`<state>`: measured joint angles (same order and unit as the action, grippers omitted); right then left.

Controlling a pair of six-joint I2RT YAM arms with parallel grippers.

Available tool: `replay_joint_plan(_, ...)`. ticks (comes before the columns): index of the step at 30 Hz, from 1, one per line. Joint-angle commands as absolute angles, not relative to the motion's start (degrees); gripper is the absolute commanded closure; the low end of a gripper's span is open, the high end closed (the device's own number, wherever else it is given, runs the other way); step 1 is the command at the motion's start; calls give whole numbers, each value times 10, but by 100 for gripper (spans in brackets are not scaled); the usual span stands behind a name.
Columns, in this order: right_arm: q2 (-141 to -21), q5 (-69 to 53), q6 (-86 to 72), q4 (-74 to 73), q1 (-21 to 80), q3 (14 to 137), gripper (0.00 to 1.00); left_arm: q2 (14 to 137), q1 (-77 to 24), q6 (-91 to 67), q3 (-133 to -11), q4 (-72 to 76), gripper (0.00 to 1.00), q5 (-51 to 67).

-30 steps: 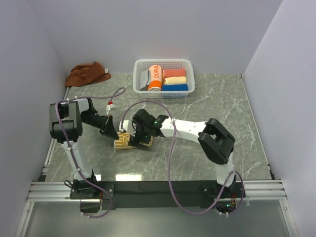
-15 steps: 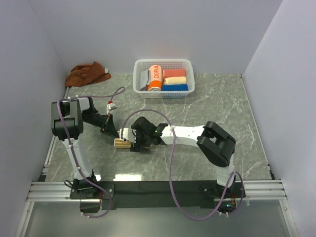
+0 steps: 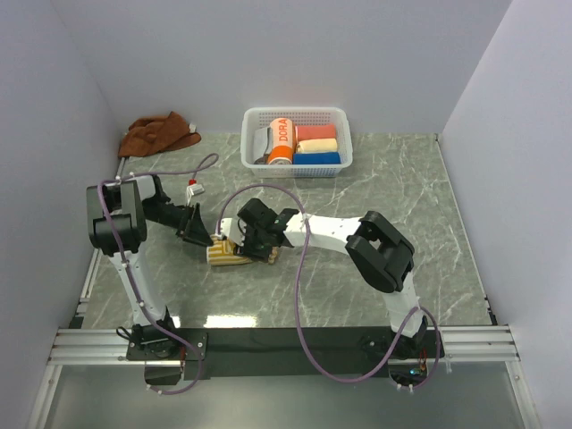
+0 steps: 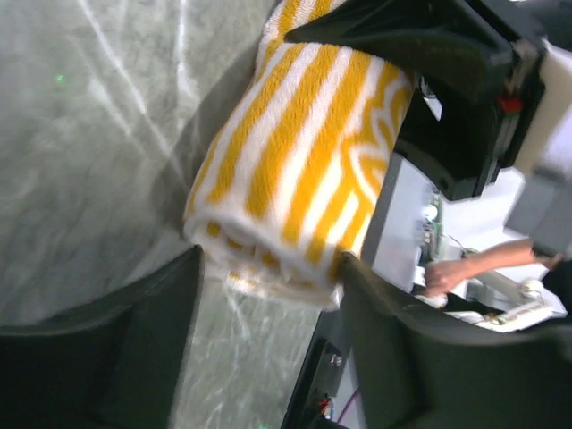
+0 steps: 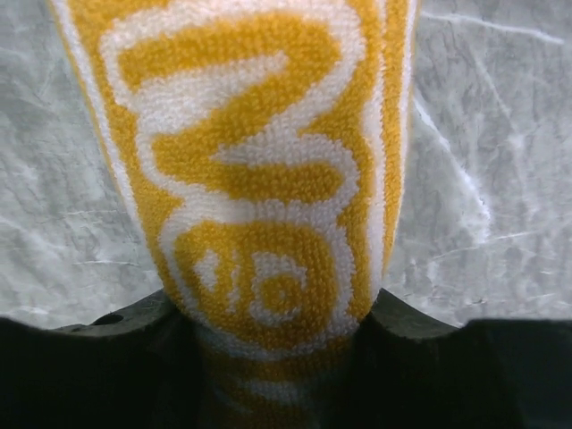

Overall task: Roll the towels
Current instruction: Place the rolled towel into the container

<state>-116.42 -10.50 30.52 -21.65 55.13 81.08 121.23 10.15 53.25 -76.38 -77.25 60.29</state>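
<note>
The cream-yellow towel with orange stripes (image 3: 225,257) lies rolled up on the table between the two arms. My right gripper (image 3: 254,247) comes down on it from above. Close up, its fingers (image 5: 407,335) press both sides of the roll (image 5: 268,179), so it is shut on it. My left gripper (image 3: 205,239) is at the roll's left end and stands open. Its fingers (image 4: 134,349) flank that end of the roll (image 4: 295,152), the right one touching it. The rust-brown towel (image 3: 159,134) lies crumpled at the back left corner.
A white basket (image 3: 295,111) at the back centre holds the orange DORA roll (image 3: 281,141) and small red, yellow and blue rolls. The walls stand close on the left and at the back. A small white camera sits on the left arm's wrist.
My left gripper has opened at the roll's end. My right gripper has come back over the roll and closed on it.
</note>
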Motion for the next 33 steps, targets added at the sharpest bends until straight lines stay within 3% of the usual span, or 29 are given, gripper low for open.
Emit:
replay_joint_plan(1, -1201, -137, 260, -314, 532, 801, 100, 1152, 126, 548, -782, -780, 27, 601)
replay_joint_plan(3, -1187, -151, 238, -315, 521, 797, 100, 1123, 146, 546, -791, -780, 17, 602)
replay_joint_plan(4, -1183, -156, 229, -318, 517, 799, 100, 1113, 153, 546, -794, -779, 1, 601)
replay_joint_plan(12, -1128, -254, 114, -352, 438, 851, 100, 990, 174, 510, -840, -735, 1, 575)
replay_joint_plan(22, -1078, -364, -26, -349, 317, 942, 100, 938, 174, 440, -860, -695, 1, 603)
replay_joint_plan(33, -1143, -115, -119, -350, 252, 1171, 100, 911, 169, 382, -847, -664, 1, 606)
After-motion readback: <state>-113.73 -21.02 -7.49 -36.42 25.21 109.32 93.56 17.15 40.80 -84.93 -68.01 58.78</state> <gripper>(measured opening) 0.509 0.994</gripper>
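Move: The container's middle lies about 29 cm ahead of the right hand and 11 cm to its right, its middle a couple of centimetres higher; the right fingers already grip the rolled towel. Inside it, the DORA can stands some 29 cm ahead and 7 cm right of that hand, the blue towel about 25 cm ahead and 17 cm right. From the left hand, the container is roughly 26 cm ahead and 25 cm right. Keep the right gripper shut on the rolled towel and swing it low to the right at first, then carry it quickly forward and up, about 18 cm each way, towards the container, turning the wrist some 50 degrees clockwise. Meanwhile spread the left fingers fully and draw that hand off the towel's left end, up, a little forward and left. ##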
